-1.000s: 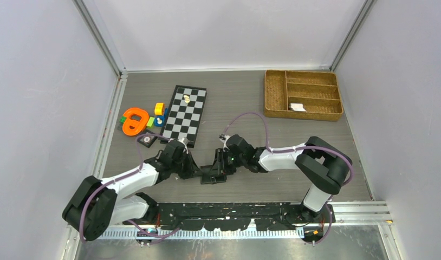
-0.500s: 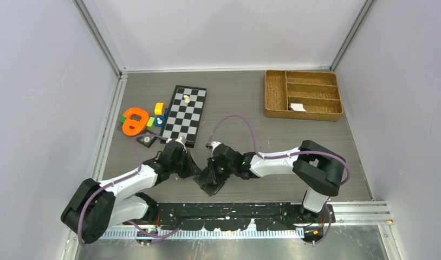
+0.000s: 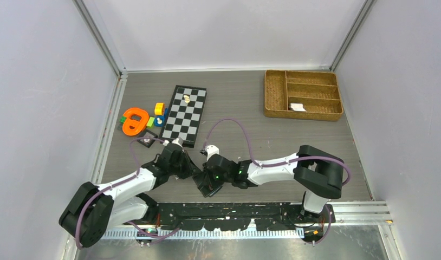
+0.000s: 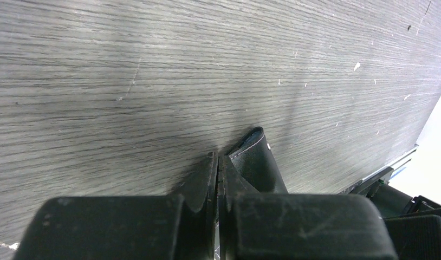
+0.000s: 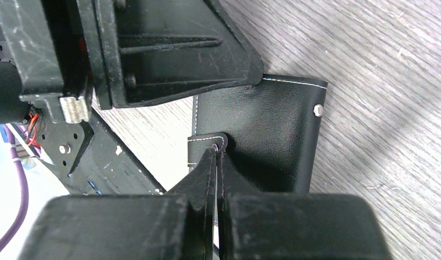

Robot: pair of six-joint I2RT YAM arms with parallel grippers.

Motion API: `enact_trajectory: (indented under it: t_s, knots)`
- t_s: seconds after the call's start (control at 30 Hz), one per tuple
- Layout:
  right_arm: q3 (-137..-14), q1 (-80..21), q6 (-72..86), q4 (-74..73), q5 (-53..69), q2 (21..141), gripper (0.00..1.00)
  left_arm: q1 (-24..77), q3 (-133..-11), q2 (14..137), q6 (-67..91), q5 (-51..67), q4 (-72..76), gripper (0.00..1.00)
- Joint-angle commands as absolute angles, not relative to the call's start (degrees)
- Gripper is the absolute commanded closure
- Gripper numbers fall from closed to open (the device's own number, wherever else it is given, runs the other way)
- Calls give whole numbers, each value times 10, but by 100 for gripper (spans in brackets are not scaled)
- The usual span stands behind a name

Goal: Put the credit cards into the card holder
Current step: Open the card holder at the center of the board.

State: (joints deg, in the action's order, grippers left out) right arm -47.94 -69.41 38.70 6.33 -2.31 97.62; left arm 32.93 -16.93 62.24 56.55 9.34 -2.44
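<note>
The black card holder [image 3: 201,184] lies on the table near the front edge, between my two grippers. My left gripper [image 3: 192,170] is shut, pinching a thin edge of the card holder [image 4: 257,160] at its left side. In the left wrist view that gripper [image 4: 217,158] has its tips down at the table. My right gripper [image 5: 218,149] is shut on the stitched strap of the card holder [image 5: 267,127], whose snap stud shows at its right edge. In the top view the right gripper [image 3: 207,178] sits over the holder. No credit cards show for certain.
A chessboard [image 3: 185,115] with a small piece lies behind the left arm. Coloured toy blocks and an orange ring [image 3: 135,121] sit to its left. A brown woven tray [image 3: 274,93] at the back right holds a small white flat thing [image 3: 297,106].
My right gripper has moved left and toward the front edge and has shut on the strap. The card holder shifted left and nearer with it. The left gripper stayed shut and barely moved.
</note>
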Motion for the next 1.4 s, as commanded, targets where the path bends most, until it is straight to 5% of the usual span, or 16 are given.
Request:
enact_trajectory:
  t_s: [0.0,0.93,1.13,1.37]
  knots:
    - [-479,-696,354,117,-108,1004,99,336,-142,623,568,93,-78,100]
    - [-481,-733,337,108,-279,992,99,336,-171,620,550,72,-88,99]
    - [-459,-729,358,8,-229,894,97,331,-301,633,458,43,-175,70]
    - [-451,-685,371,-36,-137,853,69,329,-362,616,435,32,-245,46]
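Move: The card holder is between the grippers: its middle is about 4 cm back and 3 cm right of the left gripper, which already has its far-left edge, and about 2 cm ahead and 1 cm right of the right gripper, already on the snap strap; it sits roughly 1 cm below both. The chessboard's middle is some 22 cm ahead and 6 cm left of the left gripper, the small dark case about 14 cm ahead and 20 cm left of it. Keep the left fingers shut on the holder's edge, creeping about 1 cm forward, while the closed right gripper tugs at the snap strap about 3 cm to the left, rolling a little. Then swing the right gripper some 7 cm right and a little up and forward, parting its fingers slightly off the strap; meanwhile open the left gripper halfway and lift it about 6 cm, drawing forward, clear of the holder. ##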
